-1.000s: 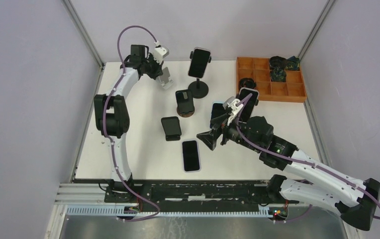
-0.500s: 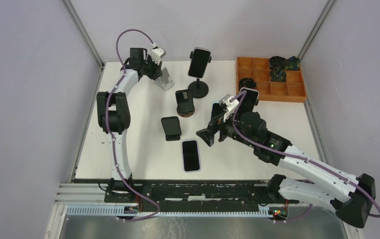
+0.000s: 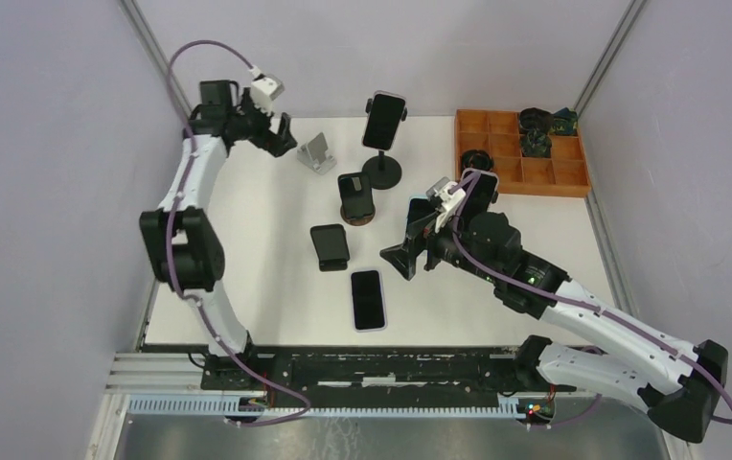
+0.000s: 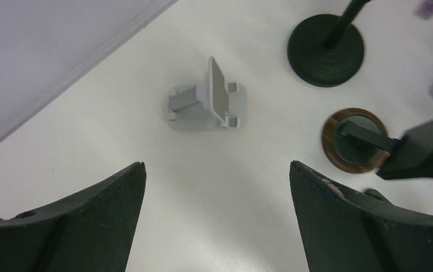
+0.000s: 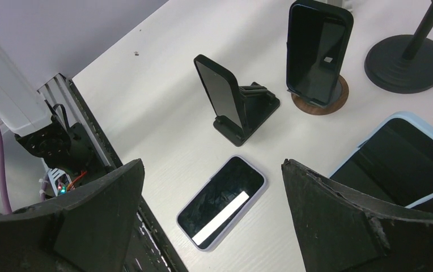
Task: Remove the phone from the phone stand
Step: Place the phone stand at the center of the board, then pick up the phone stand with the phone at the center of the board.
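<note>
Several phones are in view. One is clamped high on a black pole stand [image 3: 382, 171]. A second phone [image 3: 354, 194] sits on a round wooden stand [image 4: 355, 140], and a black stand beside it is empty. A lilac-cased phone [image 3: 367, 299] lies flat near the front edge. A small grey stand [image 4: 206, 105] holds nothing. My left gripper [image 3: 271, 134] is open, up and to the left of the grey stand and apart from it. My right gripper [image 5: 211, 164] hangs open above the flat phone [image 5: 223, 201], holding nothing.
A light-blue-cased phone [image 5: 401, 161] lies just right of my right gripper, and another phone stands by my right arm [image 3: 478, 192]. An orange compartment tray [image 3: 525, 172] with dark parts is at the back right. Grey walls close in the left and back sides.
My left gripper has opened, let go of the grey stand, and pulled back to the left. The stand stays on the table. My right gripper has shifted only slightly.
</note>
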Robot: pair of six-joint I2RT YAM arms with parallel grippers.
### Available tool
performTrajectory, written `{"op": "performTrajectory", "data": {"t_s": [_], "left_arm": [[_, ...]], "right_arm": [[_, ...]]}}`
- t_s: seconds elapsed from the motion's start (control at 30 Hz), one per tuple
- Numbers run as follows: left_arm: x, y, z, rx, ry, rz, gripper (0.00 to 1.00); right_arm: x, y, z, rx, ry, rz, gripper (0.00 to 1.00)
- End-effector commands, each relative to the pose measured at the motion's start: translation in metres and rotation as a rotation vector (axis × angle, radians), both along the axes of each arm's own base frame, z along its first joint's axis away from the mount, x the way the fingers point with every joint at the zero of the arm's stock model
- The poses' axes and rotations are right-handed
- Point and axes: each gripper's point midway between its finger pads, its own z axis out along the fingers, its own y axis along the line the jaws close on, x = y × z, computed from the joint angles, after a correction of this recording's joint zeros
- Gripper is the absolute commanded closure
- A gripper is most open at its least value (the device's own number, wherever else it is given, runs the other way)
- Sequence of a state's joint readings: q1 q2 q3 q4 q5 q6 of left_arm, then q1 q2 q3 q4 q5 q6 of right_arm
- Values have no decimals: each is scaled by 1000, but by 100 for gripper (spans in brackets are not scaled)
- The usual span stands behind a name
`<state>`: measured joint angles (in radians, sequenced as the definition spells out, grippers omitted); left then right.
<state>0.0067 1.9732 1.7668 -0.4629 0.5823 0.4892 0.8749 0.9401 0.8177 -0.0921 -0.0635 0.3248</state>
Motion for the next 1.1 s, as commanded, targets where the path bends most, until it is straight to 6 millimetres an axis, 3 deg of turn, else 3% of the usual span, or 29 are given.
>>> {"op": "performTrajectory", "data": {"t_s": [0.0,0.2,0.37,0.43,0.53,0.9,1.07], "left_arm": [[-88,17,36,-125,114,-64,0],[-211,9,-12,-129,260,-233,0],[-274,-4,-31,-161,283,-356,0],[-287,-12,-33,-203,275,-404,0],[-294,-20,-39,-257,250,-444,0],[-263,-28,-70,-361,234,-458,0],[-261,-37,-81,-378,274,-482,0]], "right_arm": [[-4,-8,31,38,-65,3,2],[-13,-10,33,50,-74,35,2],[-19,-9,35,61,-66,61,2],[-20,-9,34,65,-62,66,2],[-22,-11,37,76,-60,64,2],[-21,-13,44,101,-58,44,2],[-18,-8,42,95,-48,45,2]]}}
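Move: For my left hand, the black phone stand with its phone lies about 26 cm back and 10 cm to the right, its middle some 12 cm lower. The silver stand just set down is 4 cm ahead and 5 cm right. The wood-based stand is about 15 cm beyond the black one and 6 cm right of it; the loose phone lies 12 cm nearer my base and 9 cm right of it. From my right hand the black stand is 8 cm ahead, 16 cm left, 20 cm below. I whip my open, empty left hand back from the silver stand, first swinging up and out to the left about 4 cm, then sweeping down and slightly right, nearly 30 cm back in all, to come beside the black stand. My wrist rolls and turns some 25 degrees clockwise as I keep sinking and creep 2 cm forward. My open right hand eases a couple of centimetres up and back. ##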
